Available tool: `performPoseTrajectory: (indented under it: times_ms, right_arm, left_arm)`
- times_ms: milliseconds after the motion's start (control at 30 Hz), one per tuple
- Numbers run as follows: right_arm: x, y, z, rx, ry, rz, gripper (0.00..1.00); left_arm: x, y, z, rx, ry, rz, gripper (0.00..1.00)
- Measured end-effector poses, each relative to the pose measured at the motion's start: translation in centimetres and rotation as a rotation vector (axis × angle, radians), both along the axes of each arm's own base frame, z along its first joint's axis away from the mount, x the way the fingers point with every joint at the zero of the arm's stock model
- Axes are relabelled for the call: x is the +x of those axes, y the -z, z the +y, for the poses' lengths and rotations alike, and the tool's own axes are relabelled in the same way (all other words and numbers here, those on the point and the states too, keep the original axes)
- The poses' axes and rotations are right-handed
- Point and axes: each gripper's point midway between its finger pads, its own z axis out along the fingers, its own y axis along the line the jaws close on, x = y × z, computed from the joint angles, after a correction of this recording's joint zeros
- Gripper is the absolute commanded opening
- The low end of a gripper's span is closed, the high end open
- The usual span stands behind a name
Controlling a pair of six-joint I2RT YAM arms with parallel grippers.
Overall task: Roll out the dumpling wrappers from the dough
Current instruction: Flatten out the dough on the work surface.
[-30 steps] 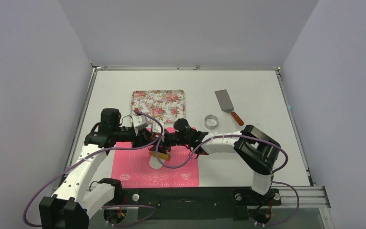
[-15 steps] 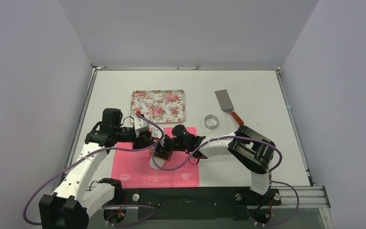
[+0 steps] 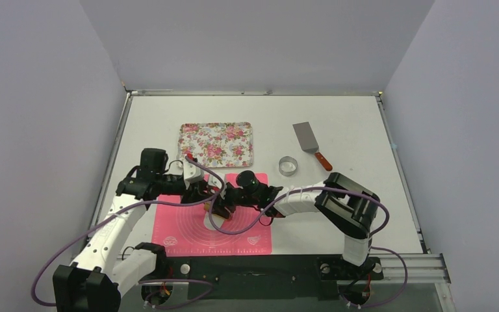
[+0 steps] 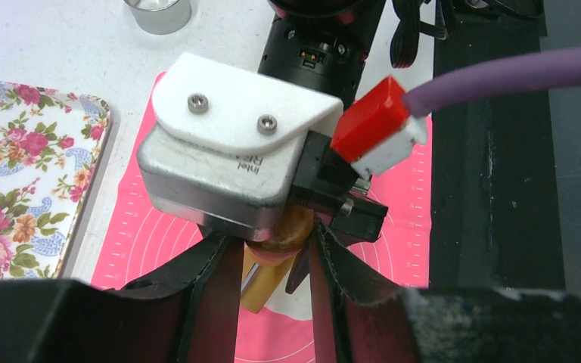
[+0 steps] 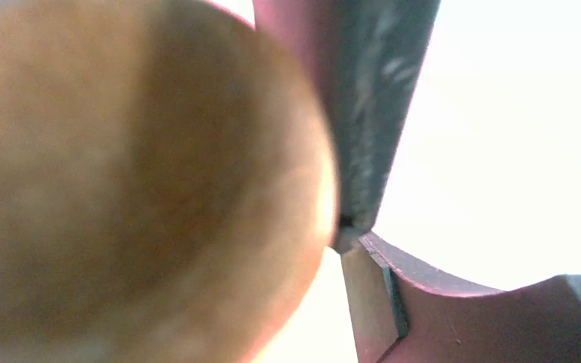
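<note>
A flat patch of white dough (image 3: pixel 212 221) lies on the pink mat (image 3: pixel 172 234). The wooden rolling pin (image 3: pixel 220 209) rests across it. My left gripper (image 3: pixel 206 197) is shut on the pin's knobbed end (image 4: pixel 276 240), which sits between its dark fingers (image 4: pixel 215 280). My right gripper (image 3: pixel 229 201) comes in from the right and stands open around the other end. In the right wrist view the blurred pin (image 5: pixel 136 181) fills the left side, with a bright gap between it and one finger (image 5: pixel 424 302). The dumpling wrappers are out of view.
A floral tray (image 3: pixel 216 143) sits just beyond the mat. A metal ring cutter (image 3: pixel 288 166) and a spatula (image 3: pixel 308 138) lie at the back right. The two wrists are crowded together over the mat, and the right wrist's camera housing (image 4: pixel 227 159) hangs right above my left fingers.
Both grippers and the rolling pin have shifted slightly toward the near edge over the dough. The right gripper's jaws have widened.
</note>
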Motion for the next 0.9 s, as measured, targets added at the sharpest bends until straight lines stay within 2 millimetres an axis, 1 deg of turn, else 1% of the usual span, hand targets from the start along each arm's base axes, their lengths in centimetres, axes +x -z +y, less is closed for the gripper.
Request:
performPoseTrajectory:
  times_ms: [200,300,433,567,633,800,900]
  right_arm:
    - [0.3,-2.4,-0.1,0.037,0.017,-0.030,0.55]
    - [0.3,-3.2,0.0,0.052,0.016,-0.038,0.54]
    - [0.3,-3.4,0.0,0.055,0.014,-0.038,0.49]
    - [0.0,-3.5,-0.1,0.058,0.012,-0.036,0.49]
    - [-0.1,-3.9,-0.2,0.065,0.012,-0.040,0.49]
    - [-0.3,-5.7,-0.5,0.099,0.011,-0.060,0.50]
    - [-0.4,-5.9,-0.5,0.103,0.009,-0.063,0.48]
  left_arm:
    - [-0.4,0.0,-0.1,-0.004,0.011,0.010,0.00]
    - [-0.5,0.0,-0.1,-0.007,0.014,0.015,0.00]
    - [-0.5,-0.1,-0.1,-0.007,0.015,0.016,0.00]
    - [-0.5,-0.1,-0.1,-0.006,0.016,0.016,0.00]
    - [-0.6,-0.1,-0.1,-0.006,0.016,0.016,0.00]
    - [-0.6,-0.1,-0.1,-0.005,0.016,0.017,0.00]
    - [-0.6,-0.1,-0.1,-0.006,0.016,0.019,0.00]
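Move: The right hand is low beside the upright roller, its handle's middle some 5 cm above the hand point, and the roller barrel about 3 cm below. The flattened dough lies about 6 cm below and 2 cm back, the floral tray 26 cm straight ahead. The left hand holds the handle near its top, the handle's middle about 4 cm beneath it. While the left hand keeps hold of the roller handle, the right's parted fingers rise about 6 cm along it. ##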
